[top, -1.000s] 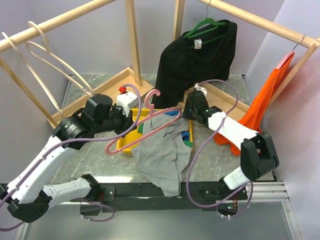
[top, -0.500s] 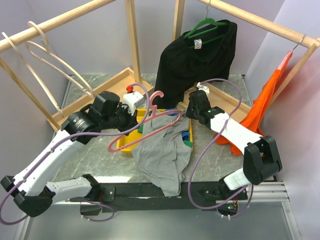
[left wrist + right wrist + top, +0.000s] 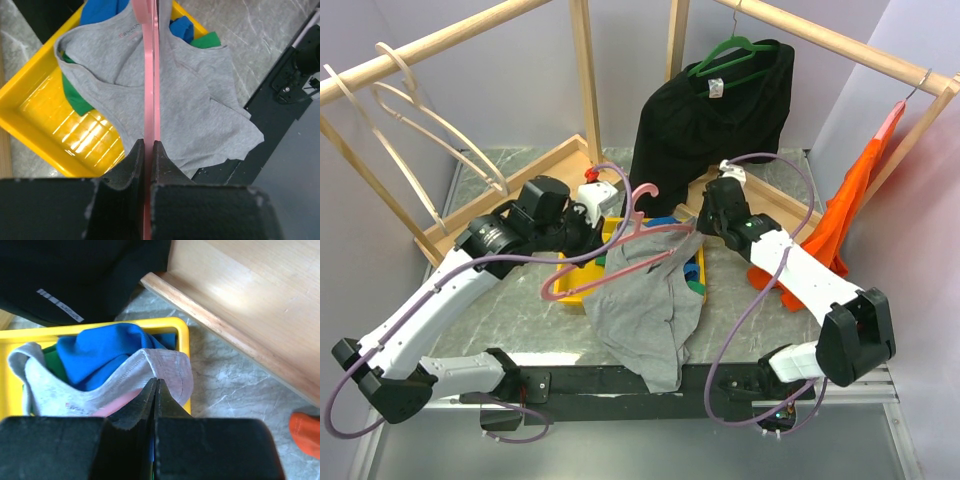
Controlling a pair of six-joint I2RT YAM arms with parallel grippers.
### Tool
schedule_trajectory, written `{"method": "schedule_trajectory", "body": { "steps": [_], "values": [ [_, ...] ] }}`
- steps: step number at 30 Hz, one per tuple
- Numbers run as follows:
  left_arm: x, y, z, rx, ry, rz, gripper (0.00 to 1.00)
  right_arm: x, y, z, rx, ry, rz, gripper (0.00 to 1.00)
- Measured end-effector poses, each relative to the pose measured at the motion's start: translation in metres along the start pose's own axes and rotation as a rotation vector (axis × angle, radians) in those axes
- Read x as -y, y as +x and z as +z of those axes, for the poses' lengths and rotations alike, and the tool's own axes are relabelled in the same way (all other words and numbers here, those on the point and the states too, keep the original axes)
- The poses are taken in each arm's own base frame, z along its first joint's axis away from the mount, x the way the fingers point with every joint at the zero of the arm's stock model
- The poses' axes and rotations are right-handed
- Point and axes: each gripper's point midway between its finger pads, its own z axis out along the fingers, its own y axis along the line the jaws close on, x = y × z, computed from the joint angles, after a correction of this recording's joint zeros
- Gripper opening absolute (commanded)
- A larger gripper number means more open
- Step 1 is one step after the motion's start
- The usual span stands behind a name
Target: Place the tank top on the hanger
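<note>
The pink hanger (image 3: pixel 552 291) hangs tilted over the yellow bin, and my left gripper (image 3: pixel 588 232) is shut on its edge. In the left wrist view the hanger (image 3: pixel 151 75) runs straight up from the closed jaws (image 3: pixel 148 146). The grey tank top (image 3: pixel 645 305) drapes from the hanger's right shoulder over the bin's edge and onto the table (image 3: pixel 165 105). My right gripper (image 3: pixel 703 228) sits at the top's upper right corner. Its jaws (image 3: pixel 156 383) are closed on the hem of a grey shoulder strap (image 3: pixel 172 367), with a bit of pink hanger (image 3: pixel 117 402) showing under the strap.
The yellow bin (image 3: pixel 572 294) holds blue (image 3: pixel 100 350) and green garments. A black garment (image 3: pixel 710 130) on a green hanger hangs behind, an orange top (image 3: pixel 855 200) on the right rail, cream hangers (image 3: pixel 410 110) on the left. The wooden frame base (image 3: pixel 240 305) lies close beside my right gripper.
My right gripper has shut on the tank top's strap. My left arm has carried the hanger a little to the right, and the right arm has shifted right too.
</note>
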Motion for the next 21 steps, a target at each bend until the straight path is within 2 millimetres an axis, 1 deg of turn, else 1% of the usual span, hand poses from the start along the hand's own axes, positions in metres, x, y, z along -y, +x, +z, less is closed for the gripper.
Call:
{"method": "schedule_trajectory", "body": {
  "steps": [3,10,13,16,19,21],
  "values": [
    [0.003,0.000,0.003,-0.008,0.019,-0.002,0.01,-0.005,-0.008,-0.007,0.015,-0.010,-0.010,0.00],
    [0.003,0.003,0.011,-0.031,0.038,0.010,0.01,-0.028,-0.019,-0.020,0.041,-0.050,-0.047,0.00],
    [0.003,0.000,0.016,-0.027,0.048,0.028,0.01,-0.035,-0.019,-0.026,0.043,-0.063,-0.066,0.00],
    [0.004,-0.007,0.020,0.008,0.059,0.052,0.01,-0.041,-0.019,-0.031,0.047,-0.071,-0.085,0.00],
    [0.003,-0.011,0.027,0.039,0.066,0.078,0.01,-0.044,-0.019,-0.035,0.046,-0.078,-0.098,0.00],
    [0.004,-0.011,0.032,0.049,0.083,0.090,0.01,-0.042,-0.019,-0.038,0.049,-0.072,-0.102,0.00]
  ]
}}
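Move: My right hand has one gray tank-top strap pinched, with the pink hanger's right end barely 2 cm to its left, level fore and aft, just under the raised cloth. The blue cloth lies some 6 cm left, 3 cm ahead and 8 cm below. The yellow tray's middle is about 17 cm left, 6 cm back and 12 cm down. From my left hand, which grips the hanger, that strap is roughly 15 cm ahead, 21 cm right and 12 cm lower. Keeping the strap pinched, I raise my right hand about 5 cm and carry it some 3 cm left, easing slightly back, to draw the strap over the hanger's end. Meanwhile my left hand, fingers still shut on the hanger, feeds it about 3 cm to the right, then also a little forward, turning slightly clockwise. ##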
